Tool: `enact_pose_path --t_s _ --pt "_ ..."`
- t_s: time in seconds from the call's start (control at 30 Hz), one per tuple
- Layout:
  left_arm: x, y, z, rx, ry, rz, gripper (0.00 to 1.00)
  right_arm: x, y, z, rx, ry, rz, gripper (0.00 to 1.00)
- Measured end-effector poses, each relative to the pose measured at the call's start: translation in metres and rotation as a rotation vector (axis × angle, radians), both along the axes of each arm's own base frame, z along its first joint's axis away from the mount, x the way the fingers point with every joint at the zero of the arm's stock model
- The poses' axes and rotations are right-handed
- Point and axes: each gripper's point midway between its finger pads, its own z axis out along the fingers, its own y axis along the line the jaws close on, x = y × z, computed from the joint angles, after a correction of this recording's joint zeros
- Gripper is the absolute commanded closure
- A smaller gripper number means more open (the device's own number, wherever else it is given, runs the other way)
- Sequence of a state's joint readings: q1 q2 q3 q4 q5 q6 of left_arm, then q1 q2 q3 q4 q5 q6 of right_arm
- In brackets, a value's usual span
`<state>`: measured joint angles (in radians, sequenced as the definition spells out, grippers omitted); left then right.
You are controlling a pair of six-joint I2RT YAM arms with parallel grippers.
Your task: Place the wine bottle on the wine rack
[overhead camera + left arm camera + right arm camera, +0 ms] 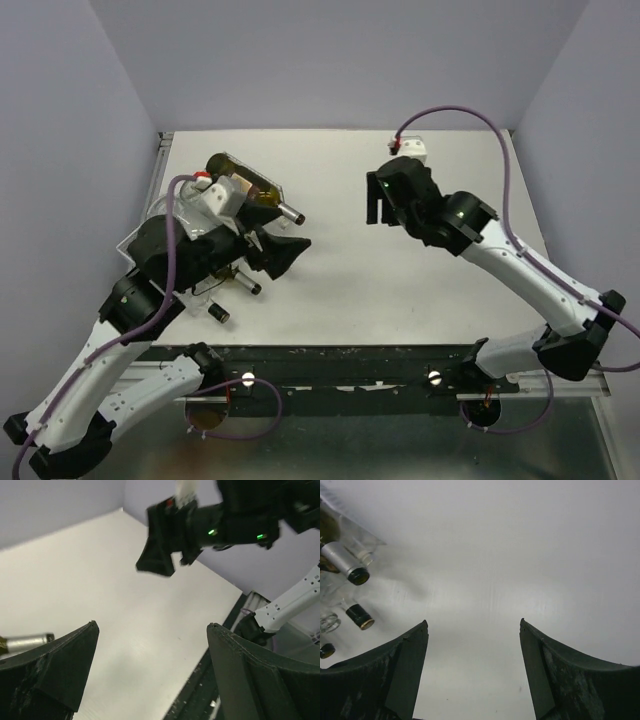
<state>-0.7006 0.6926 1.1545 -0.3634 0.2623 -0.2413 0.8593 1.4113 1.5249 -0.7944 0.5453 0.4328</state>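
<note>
The wine rack [138, 238] lies at the table's left, mostly hidden under my left arm. A wine bottle with a silver cap [276, 206] lies across its far end, neck pointing right. Two dark-capped bottle necks [246, 286] [218, 314] stick out nearer to me. My left gripper [290, 250] hovers just right of the rack, open and empty, with the silver neck [25, 642] beside its left finger [75, 655]. My right gripper [378, 208] hangs open over the table's middle, facing the bottles. Its own view [473, 622] shows the silver cap [345, 562] and a dark cap [360, 616] at far left.
A small white block is mounted on my right wrist. Purple cables loop over both arms. The right gripper [165, 545] shows in the left wrist view, across bare tabletop. Grey walls close in the table.
</note>
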Motion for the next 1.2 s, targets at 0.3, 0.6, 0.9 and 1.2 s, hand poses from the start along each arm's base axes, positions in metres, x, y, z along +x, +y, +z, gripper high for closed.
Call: enact_pose_path --t_s 0.3,0.6,0.9,1.2 --pt "0.028 -0.024 -0.08 0.031 0.509 0.092 0.01 -0.031 -0.097 0.009 -0.019 0.073 -0.257 0.18" --pt "0.03 -0.051 -0.095 0.104 0.607 -0.012 0.01 -0.053 -0.134 0.051 0.041 -0.024 -0.318 0.18" --pt "0.049 0.023 0.001 0.119 0.33 0.326 0.01 -0.082 -0.197 0.116 0.082 -0.225 -0.443 0.18" --pt "0.022 0.111 0.049 0.169 0.14 0.567 0.01 -0.109 -0.237 0.154 0.101 -0.341 -0.501 0.18"
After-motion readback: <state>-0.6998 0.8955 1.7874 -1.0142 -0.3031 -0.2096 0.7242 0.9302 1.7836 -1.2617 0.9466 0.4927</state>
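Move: Down on the rack, the round clear bottle set there last lies about 39 cm to the left of the right hand, some 2 cm farther out and 12 cm below it. The left hand has the round clear bottle roughly 16 cm ahead, 20 cm to its left and 28 cm below. The green wine bottle at the rack's outer end lies about 12 cm farther out than that bottle and 11 cm to the right of it. Sweeping away from the rack, the empty right hand goes about 24 cm right, climbing 15 cm and drawing back, while it turns clockwise and its fingers tip up. The left hand first sinks some 10 cm, nosing down and drifting right and forward, then swings back left and up, turning counter-clockwise, to end about 11 cm left of its start. Both grippers stay open, holding nothing. ##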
